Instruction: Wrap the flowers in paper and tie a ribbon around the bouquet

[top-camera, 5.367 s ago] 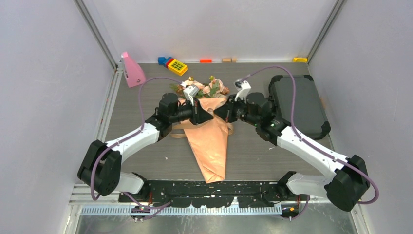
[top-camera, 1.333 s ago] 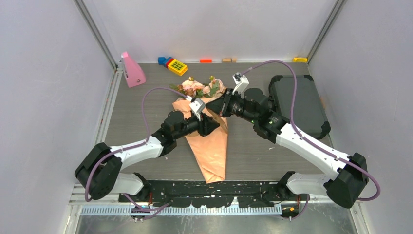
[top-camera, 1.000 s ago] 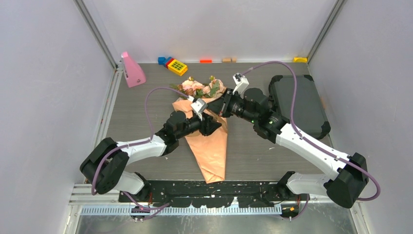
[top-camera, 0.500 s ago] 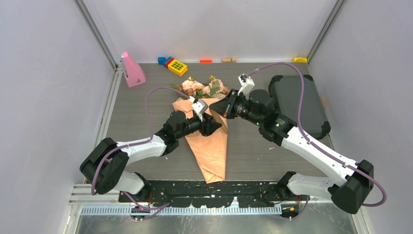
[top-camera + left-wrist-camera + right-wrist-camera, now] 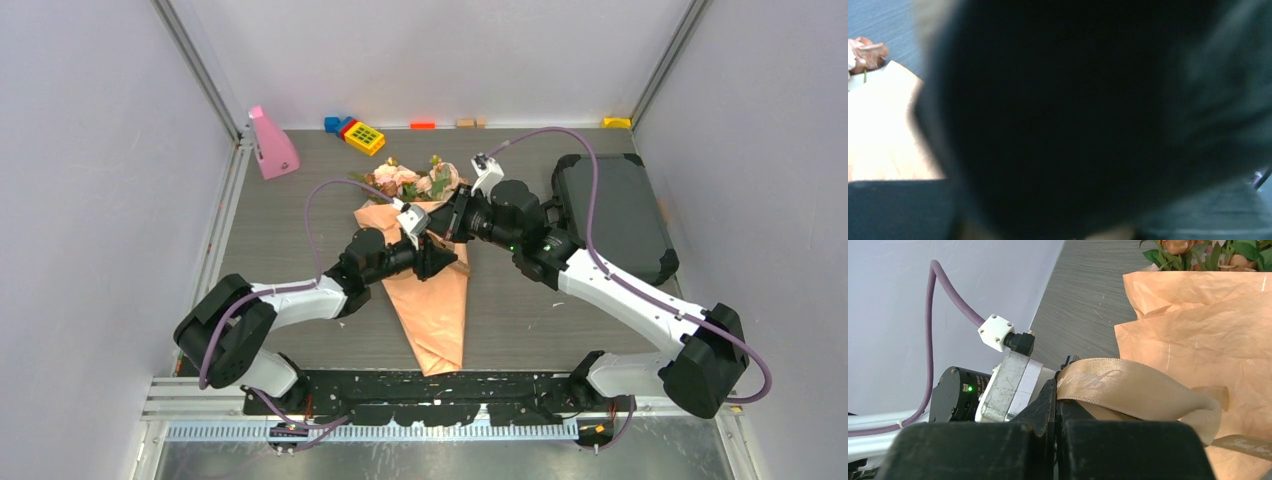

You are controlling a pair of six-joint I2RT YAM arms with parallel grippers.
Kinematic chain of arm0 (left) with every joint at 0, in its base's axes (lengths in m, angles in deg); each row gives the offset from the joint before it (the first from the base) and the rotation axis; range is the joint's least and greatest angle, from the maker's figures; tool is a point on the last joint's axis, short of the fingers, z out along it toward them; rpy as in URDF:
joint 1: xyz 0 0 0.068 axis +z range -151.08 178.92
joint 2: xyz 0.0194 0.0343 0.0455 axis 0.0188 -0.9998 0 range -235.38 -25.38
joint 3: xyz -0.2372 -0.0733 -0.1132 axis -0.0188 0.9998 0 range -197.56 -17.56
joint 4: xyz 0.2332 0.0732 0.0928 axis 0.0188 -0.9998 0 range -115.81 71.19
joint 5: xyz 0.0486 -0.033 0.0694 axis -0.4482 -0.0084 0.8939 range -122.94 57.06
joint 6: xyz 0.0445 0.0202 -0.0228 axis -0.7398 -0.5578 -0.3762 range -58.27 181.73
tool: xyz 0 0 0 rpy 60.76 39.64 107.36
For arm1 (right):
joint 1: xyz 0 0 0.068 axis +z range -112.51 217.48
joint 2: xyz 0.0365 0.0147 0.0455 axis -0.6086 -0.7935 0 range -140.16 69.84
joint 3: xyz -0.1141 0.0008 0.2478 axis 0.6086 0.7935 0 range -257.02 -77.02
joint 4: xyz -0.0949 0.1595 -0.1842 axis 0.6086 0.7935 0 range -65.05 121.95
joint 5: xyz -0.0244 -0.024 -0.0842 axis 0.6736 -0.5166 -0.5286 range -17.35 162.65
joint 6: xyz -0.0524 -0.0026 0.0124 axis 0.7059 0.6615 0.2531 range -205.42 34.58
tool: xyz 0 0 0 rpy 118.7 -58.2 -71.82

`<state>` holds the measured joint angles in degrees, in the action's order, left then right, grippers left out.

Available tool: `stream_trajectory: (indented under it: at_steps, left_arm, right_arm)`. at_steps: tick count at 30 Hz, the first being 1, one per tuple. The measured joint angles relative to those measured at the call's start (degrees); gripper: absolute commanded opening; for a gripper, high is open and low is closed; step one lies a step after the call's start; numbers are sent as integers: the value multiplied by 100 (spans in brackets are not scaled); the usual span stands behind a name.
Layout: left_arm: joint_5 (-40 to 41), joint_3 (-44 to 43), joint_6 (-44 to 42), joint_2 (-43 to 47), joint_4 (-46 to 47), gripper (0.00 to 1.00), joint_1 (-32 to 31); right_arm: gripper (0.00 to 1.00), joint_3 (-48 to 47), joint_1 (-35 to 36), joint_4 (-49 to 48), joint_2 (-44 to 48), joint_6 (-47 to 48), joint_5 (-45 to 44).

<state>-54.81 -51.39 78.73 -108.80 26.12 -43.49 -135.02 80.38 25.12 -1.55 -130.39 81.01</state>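
Note:
The bouquet lies on the table: a peach-orange paper cone, with the pink flowers at its far end. My right gripper is over the cone's upper right edge, shut on the tan ribbon. In the right wrist view a loop of ribbon curls out from the shut right gripper over the paper, below the flowers. My left gripper is on the cone's upper middle, almost touching the right one. A dark blur fills the left wrist view, hiding its jaws; paper, a pink flower and some table show at the left.
A black case lies at the right, behind my right arm. A pink object stands at the back left. A yellow toy and small coloured blocks sit along the back wall. The left arm's wrist camera is close beside my right fingers.
The right gripper swung right, then back left with the ribbon, closing in on the left gripper. The left gripper stayed on the cone while its arm shifted slightly.

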Motion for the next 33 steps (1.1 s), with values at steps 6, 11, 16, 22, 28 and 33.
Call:
stream_trajectory:
  at_steps: [6,11,16,22,28,33]
  left_arm:
    - [46,2,85,-24,116,0,0]
    - [168,140,168,63,157,0,0]
    - [278,330,282,236,157,0,0]
    - [280,339,446,348,164,0,0]
    - [212,339,557,382,179,0,0]
    - [-4,337,560,391,79,0,0]
  right_arm:
    - [13,0,0,-144,-61,-50,15]
    - [53,-162,0,295,-61,76,-245]
    - [66,-481,-149,1158,-4,422,-675]
    - [77,28,-1027,1556,560,1084,-1003]
    - [85,844,-1602,1021,627,3654,247]
    - [77,811,-1882,750,-514,5869,1858]
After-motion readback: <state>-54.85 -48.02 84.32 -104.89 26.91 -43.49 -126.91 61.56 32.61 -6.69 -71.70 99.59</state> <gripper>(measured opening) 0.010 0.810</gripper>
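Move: The ribbon end, still held by the right hand, is at the left hand's half-open fingertips, some 2 cm above and 1 cm ahead of the hand point. From the right hand, the loose ribbon tail at the paper's right edge lies about 5 cm ahead, 6 cm to the right and 25 cm below; the flower heads are roughly 23 cm ahead and 3 cm left, 24 cm below; the paper's middle is some 3 cm ahead, 1 cm left, 26 cm below. Left fingers pinch the ribbon end; right hand lets go, swings about 11 cm right, then down some 13. ##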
